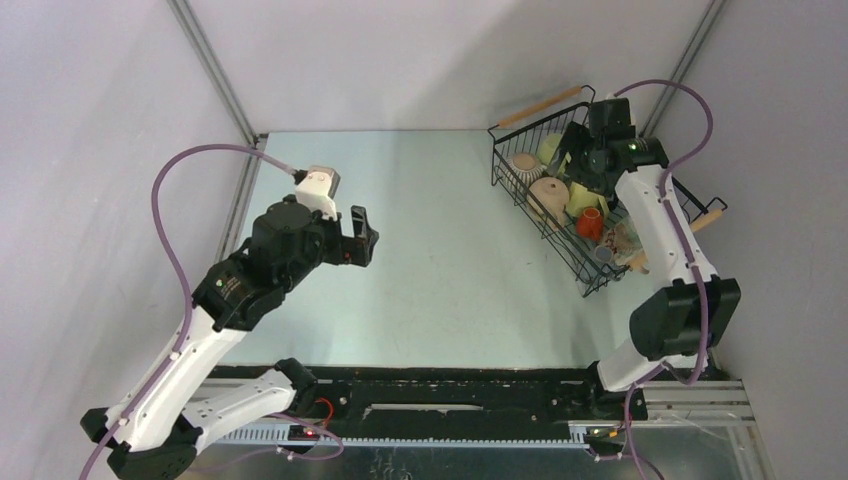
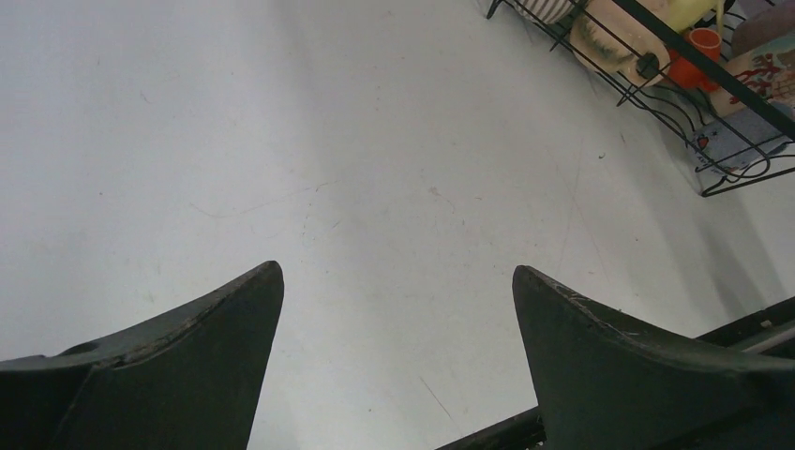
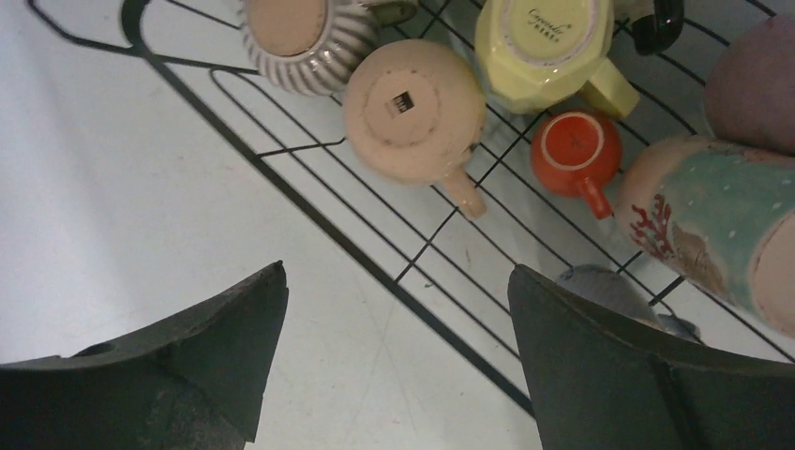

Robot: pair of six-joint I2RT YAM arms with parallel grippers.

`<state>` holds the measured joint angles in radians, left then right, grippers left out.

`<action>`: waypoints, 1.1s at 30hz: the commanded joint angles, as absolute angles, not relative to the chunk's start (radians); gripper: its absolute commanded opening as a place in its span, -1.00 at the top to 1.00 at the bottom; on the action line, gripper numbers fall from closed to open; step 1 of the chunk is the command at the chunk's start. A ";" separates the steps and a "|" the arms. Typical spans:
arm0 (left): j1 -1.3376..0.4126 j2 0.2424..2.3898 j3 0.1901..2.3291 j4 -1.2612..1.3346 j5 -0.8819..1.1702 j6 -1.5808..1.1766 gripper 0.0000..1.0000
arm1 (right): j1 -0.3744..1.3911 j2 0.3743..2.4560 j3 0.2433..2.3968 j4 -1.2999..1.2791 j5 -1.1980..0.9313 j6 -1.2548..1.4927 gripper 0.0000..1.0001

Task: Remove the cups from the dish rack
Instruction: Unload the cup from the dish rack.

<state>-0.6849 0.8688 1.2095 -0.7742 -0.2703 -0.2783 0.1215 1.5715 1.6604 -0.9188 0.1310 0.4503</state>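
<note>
The black wire dish rack with wooden bar handles stands at the back right. Several cups lie in it: a ribbed beige one, a tan one bottom up, a pale yellow-green one, a small orange one, a floral-printed mug and a mauve one. My right gripper hangs open above the cups in the rack, holding nothing. Over the bare table left of centre, my left gripper is open and empty, far from the rack.
Grey walls close in the pale table on the left, back and right. The rack sits tight against the right wall. A black rail with both arm bases runs along the near edge.
</note>
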 commanded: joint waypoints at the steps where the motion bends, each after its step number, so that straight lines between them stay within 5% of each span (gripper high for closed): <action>1: -0.680 0.853 1.186 -0.775 -0.245 -0.255 -1.00 | 0.088 1.629 1.701 -0.879 0.137 0.368 -0.84; 14: -0.681 0.869 1.180 -0.779 -0.223 -0.258 -1.00 | 0.066 1.735 1.579 -0.804 0.090 0.276 -0.23; 33: -0.681 0.888 1.161 -0.792 -0.208 -0.272 -1.00 | 0.066 1.787 1.393 -0.585 0.082 0.189 -0.08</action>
<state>-0.6849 0.8898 1.1900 -0.7967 -0.2234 -0.2790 0.0715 1.7794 1.4075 -0.6598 0.0692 0.2424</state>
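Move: The upturned beige mug lies about 7 cm ahead of the right hand, some 2 cm to its left and about 18 cm below, with its handle pointing back and right. The striped cup stands about 8 cm beyond and 8 cm left of the mug; the yellow mug stands 2 cm beyond and 10 cm right of it; the orange cup sits 4 cm nearer and 11 cm right of it. From the left hand, the beige mug lies roughly 24 cm ahead, 40 cm right and 24 cm below. The right hand sinks about 14 cm into the rack towards the beige mug's handle, easing 2 to 3 cm forward and 2 cm right at first, then going nearly straight down while the fingers draw in from wide open to about half. Its wrist tips some 10 degrees further down and turns slightly counter-clockwise, bringing the fingertips to either side of the handle with no touch to be seen, while the open left hand dips about 2 cm away from the work. ##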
